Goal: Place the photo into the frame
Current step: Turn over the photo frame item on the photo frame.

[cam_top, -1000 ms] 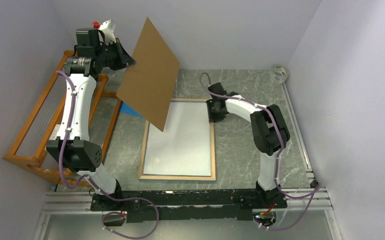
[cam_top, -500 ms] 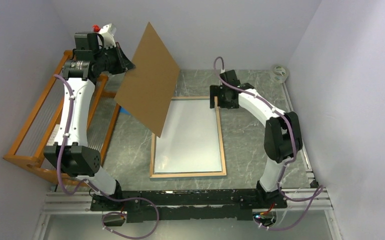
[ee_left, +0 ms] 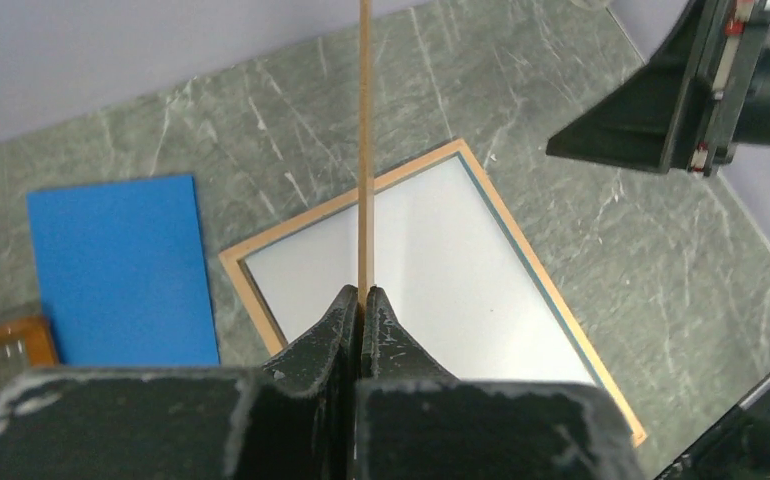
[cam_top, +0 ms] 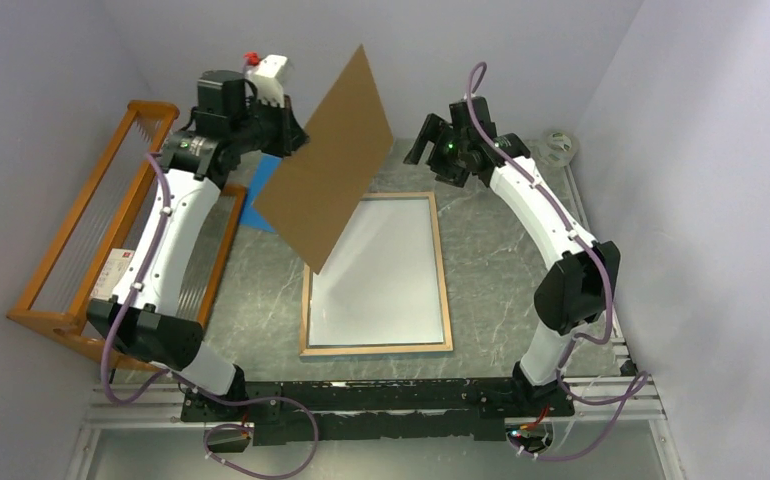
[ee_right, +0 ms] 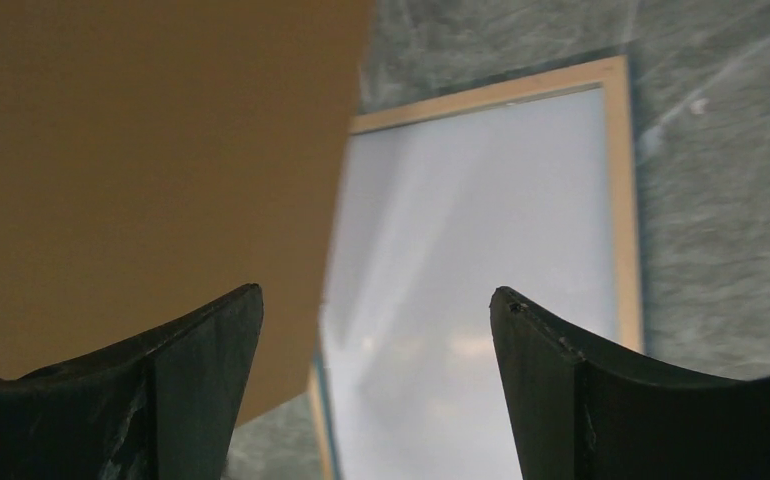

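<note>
The frame (cam_top: 442, 270) lies flat on the table, light wood side up, with a pale whitish surface inside it; it also shows below both wrists (ee_left: 416, 167) (ee_right: 618, 200). The photo is out of view. My left gripper (cam_top: 296, 140) (ee_left: 362, 292) is shut on the edge of a plain brown backing board (cam_top: 326, 165) (ee_left: 365, 150), which it holds tilted in the air over the frame's far left corner. My right gripper (cam_top: 431, 135) (ee_right: 376, 295) hovers open and empty above the frame's far end, with the board (ee_right: 141, 170) to its left.
An orange wooden rack (cam_top: 71, 250) stands along the left wall. A small blue pad (cam_top: 256, 212) (ee_left: 121, 270) lies on the table left of the frame. A tape roll (cam_top: 559, 147) sits at the back right corner. The right arm's wrist (ee_left: 701, 90) hangs close to the board.
My right gripper slid the frame rightward, then opened, let go of its far edge and rose toward the back. My left arm swung the board to the right.
</note>
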`<action>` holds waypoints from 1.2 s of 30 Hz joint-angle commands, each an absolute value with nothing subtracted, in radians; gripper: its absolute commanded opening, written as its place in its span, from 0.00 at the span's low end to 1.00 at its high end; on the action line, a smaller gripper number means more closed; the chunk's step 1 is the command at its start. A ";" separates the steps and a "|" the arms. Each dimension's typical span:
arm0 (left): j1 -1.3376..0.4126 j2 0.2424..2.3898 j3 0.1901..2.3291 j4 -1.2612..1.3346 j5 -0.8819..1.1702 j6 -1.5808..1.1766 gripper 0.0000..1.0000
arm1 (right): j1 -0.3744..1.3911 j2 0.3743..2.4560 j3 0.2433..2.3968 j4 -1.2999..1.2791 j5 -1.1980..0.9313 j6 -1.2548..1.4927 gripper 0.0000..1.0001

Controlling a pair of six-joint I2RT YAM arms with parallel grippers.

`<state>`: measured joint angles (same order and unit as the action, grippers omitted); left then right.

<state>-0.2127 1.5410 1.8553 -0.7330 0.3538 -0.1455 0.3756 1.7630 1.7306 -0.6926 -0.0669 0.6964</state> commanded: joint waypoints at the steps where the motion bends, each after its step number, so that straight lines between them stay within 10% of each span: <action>1: -0.304 1.488 1.853 -0.529 0.232 0.019 0.02 | 0.408 1.702 1.818 -0.728 -0.123 0.890 0.87; 24: -0.719 1.456 1.621 -0.060 -0.064 0.680 0.03 | 0.437 1.567 1.864 -0.461 -0.104 1.176 0.81; 36: -0.842 1.489 1.537 0.070 -0.236 0.907 0.03 | 0.437 1.585 1.839 -0.591 -0.049 1.220 0.51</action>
<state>-0.8200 1.5135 1.5211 -0.1081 -0.1623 0.7795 0.4374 1.6127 1.8595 -0.6003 -0.0776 1.1923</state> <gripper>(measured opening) 0.041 0.571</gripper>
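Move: The left hand already pinches the upright brown backboard by one long edge; the board's middle lies about 6 cm to its right, 4 cm ahead and 12 cm lower. The open right gripper is some 24 cm to the left hand's right, 3 cm farther out and 14 cm lower. From the right hand, the board's middle is about 17 cm left, 2 cm ahead and 1 cm higher; the photo frame's middle is 12 cm back, 10 cm left and 22 cm below. Sweeping right about 16 cm with a brief rise partway, the left hand keeps its pinch on the backboard and carries it towards the right gripper, tipping its fingers up and rolling its left side up, well over 45 degrees in all. The right hand climbs some 16 cm, drifts a little left, rolls its left side up about 30 degrees and, starting wide open, partly closes around the board's edge beside the left fingertips. ##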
